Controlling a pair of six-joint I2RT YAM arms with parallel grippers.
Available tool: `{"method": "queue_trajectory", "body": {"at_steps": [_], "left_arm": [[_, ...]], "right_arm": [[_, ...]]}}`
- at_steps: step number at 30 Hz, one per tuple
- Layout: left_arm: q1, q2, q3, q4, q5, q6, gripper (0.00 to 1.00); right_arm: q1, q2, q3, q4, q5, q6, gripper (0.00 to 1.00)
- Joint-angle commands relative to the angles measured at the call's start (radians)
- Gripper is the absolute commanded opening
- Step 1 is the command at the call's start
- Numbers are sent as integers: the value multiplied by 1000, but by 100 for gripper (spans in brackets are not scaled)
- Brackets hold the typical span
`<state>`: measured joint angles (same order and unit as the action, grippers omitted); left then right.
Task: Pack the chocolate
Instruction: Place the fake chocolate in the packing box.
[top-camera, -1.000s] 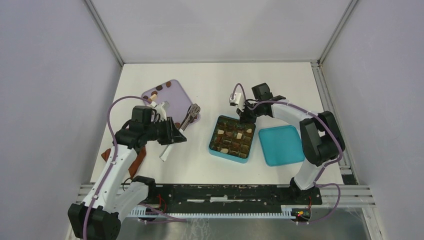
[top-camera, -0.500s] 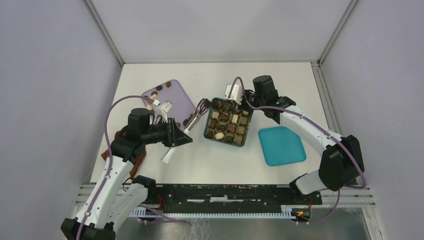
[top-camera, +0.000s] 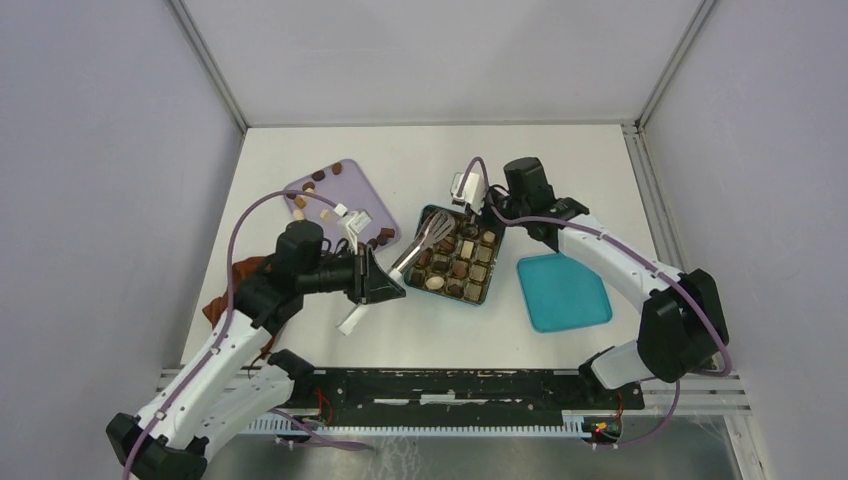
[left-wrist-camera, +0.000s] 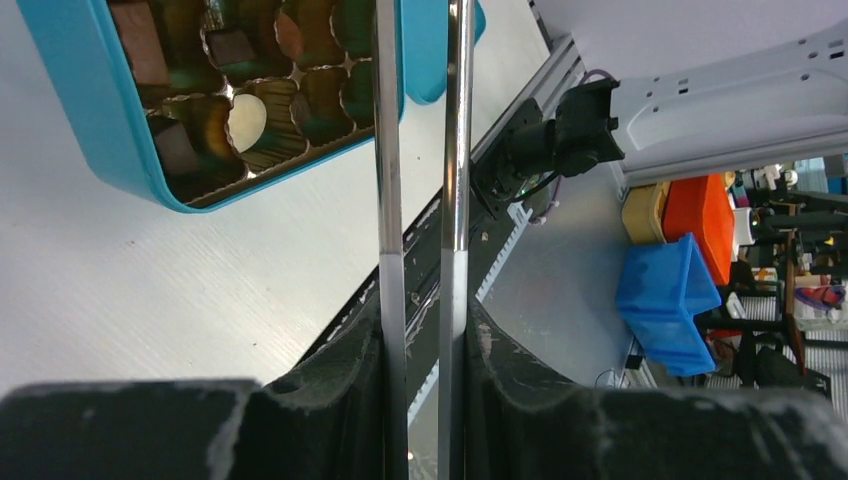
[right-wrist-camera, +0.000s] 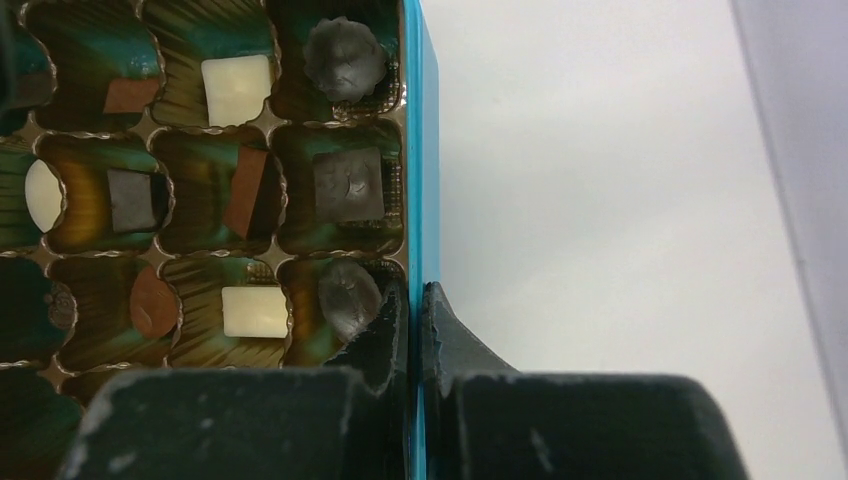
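Chocolate pieces (top-camera: 318, 176) lie scattered on the lilac tray (top-camera: 335, 197); more chocolate (right-wrist-camera: 237, 88) fills cells of the teal box (top-camera: 428, 292). My left gripper (top-camera: 385, 285) is shut on metal tongs (top-camera: 425, 238), whose tips hang over the box's left cells. In the left wrist view the tongs' two arms (left-wrist-camera: 388, 150) run up from my left gripper (left-wrist-camera: 422, 340) past the box (left-wrist-camera: 95, 125); their tips are out of frame. My right gripper (top-camera: 490, 222) is shut on the box's far right wall (right-wrist-camera: 415, 150), as my right gripper (right-wrist-camera: 413, 300) shows.
The teal lid (top-camera: 563, 290) lies flat to the right of the box. A reddish-brown cloth (top-camera: 240, 285) sits under the left arm near the table's left edge. Grey walls enclose the table on three sides.
The right gripper has raised the box's far side and shifted the box mostly back. The left arm has swung right, bringing the tongs' tips from the tray's edge over the box.
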<state>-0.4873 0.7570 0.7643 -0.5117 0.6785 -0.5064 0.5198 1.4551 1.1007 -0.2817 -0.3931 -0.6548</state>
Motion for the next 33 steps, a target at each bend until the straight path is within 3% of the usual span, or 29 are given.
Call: {"method": "queue_trajectory", "body": {"at_steps": [1, 8, 16, 33], "left_arm": [[-86, 28, 0, 87, -83, -58, 2], [-211, 141, 20, 56, -202, -44, 2], [-331, 293, 68, 50, -344, -50, 2], [-474, 604, 232, -37, -516, -17, 2]], "right_arm": [[-48, 26, -5, 86, -145, 121, 0], [-118, 143, -29, 94, -274, 201, 0], [-126, 229, -33, 95, -293, 238, 3], [-138, 279, -2, 40, -319, 216, 25]]}}
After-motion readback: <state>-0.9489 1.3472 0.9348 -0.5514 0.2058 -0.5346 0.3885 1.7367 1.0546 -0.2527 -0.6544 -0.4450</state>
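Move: The packing box, tipped up by the right hand's grip on its far rim, has its middle about 11 cm ahead of the left hand, 12 cm right and 12 cm below; the purple tray lies some 27 cm ahead, 13 cm left. For the right hand, the table spot for the box's middle is about 8 cm back, 5 cm left and 16 cm below; the blue tray lies 10 cm back, 18 cm right. Right hand lowers the box's rim about 11 cm, then loosens; left brings its tongs 12 cm down, 7 right. ##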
